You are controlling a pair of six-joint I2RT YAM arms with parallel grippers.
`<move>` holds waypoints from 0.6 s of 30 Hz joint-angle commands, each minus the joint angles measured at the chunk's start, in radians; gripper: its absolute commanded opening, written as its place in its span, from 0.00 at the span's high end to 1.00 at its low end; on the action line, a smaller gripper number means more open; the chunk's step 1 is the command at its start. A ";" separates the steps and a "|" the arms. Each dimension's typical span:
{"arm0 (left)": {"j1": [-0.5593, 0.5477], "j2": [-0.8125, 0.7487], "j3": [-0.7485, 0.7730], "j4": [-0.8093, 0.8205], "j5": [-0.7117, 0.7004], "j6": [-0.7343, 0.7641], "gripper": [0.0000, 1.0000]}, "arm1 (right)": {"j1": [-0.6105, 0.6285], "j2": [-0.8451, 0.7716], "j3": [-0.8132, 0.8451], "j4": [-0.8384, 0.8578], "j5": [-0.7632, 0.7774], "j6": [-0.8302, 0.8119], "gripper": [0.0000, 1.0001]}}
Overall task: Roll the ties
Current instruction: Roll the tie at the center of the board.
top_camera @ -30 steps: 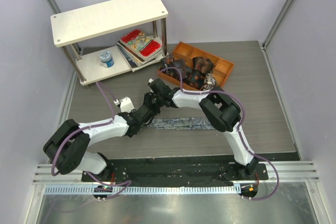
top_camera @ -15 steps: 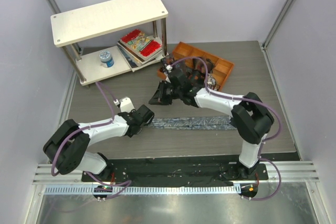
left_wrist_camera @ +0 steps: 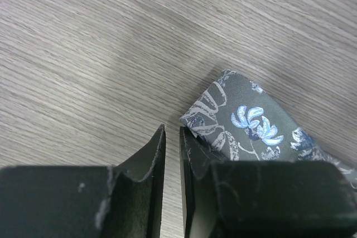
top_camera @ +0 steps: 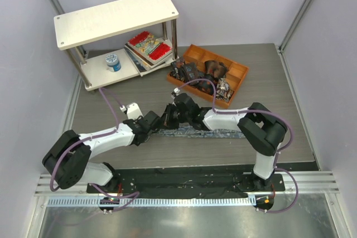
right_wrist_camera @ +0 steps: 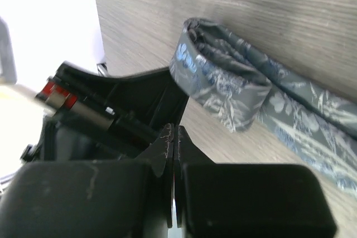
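Note:
A long grey-blue tie (top_camera: 203, 132) with a pale flower print lies flat across the table. Its left end is folded over into a loose first turn (right_wrist_camera: 223, 90); that end also shows in the left wrist view (left_wrist_camera: 245, 124). My left gripper (top_camera: 152, 122) is low at that end with its jaws nearly together and nothing between them (left_wrist_camera: 172, 132). My right gripper (top_camera: 169, 118) is shut and empty (right_wrist_camera: 174, 129), just beside the folded end and facing the left gripper. Small dark rolled ties (top_camera: 209, 76) with red prints sit in the orange tray.
The orange tray (top_camera: 237, 71) stands behind the tie at the back right. A white two-level shelf (top_camera: 111, 18) at the back left holds red-patterned books (top_camera: 148, 45) and a blue and white can (top_camera: 113, 61).
My right gripper has risen a little, staying near the tie's left end. The left gripper has stayed almost in place.

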 commanded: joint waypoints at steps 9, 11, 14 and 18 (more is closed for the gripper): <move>0.002 -0.039 0.010 -0.030 -0.021 -0.019 0.84 | 0.004 0.113 0.005 0.138 0.066 0.045 0.99; 0.003 -0.057 0.004 -0.036 -0.018 -0.016 0.84 | 0.004 0.120 0.004 0.109 0.082 0.038 0.99; 0.003 -0.095 -0.012 -0.039 -0.012 -0.001 0.84 | 0.004 0.117 -0.004 0.057 0.113 0.019 0.99; 0.003 -0.175 -0.049 -0.050 0.014 0.010 0.82 | 0.004 0.117 -0.030 0.032 0.139 0.016 0.99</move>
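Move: The rolled end of the tie lies about 7 cm below the right hand, roughly 2 cm farther out and 1 cm to its left. From that roll the tie's flat length runs off to the right, its middle some 15 cm to the right of the right hand. The orange box stands about 25 cm ahead of the right hand and 18 cm to its right. From the left hand, the roll is about 3 cm to the right, 1 cm ahead and 1 cm lower. The right hand brings its shut fingertips down onto the near fold of the tie's rolled end, sinking about 5 cm while easing a little forward, fingers kept closed. Beside it the left hand, its fingers still slightly parted with one at the roll's left end, rises only about 1 cm. ##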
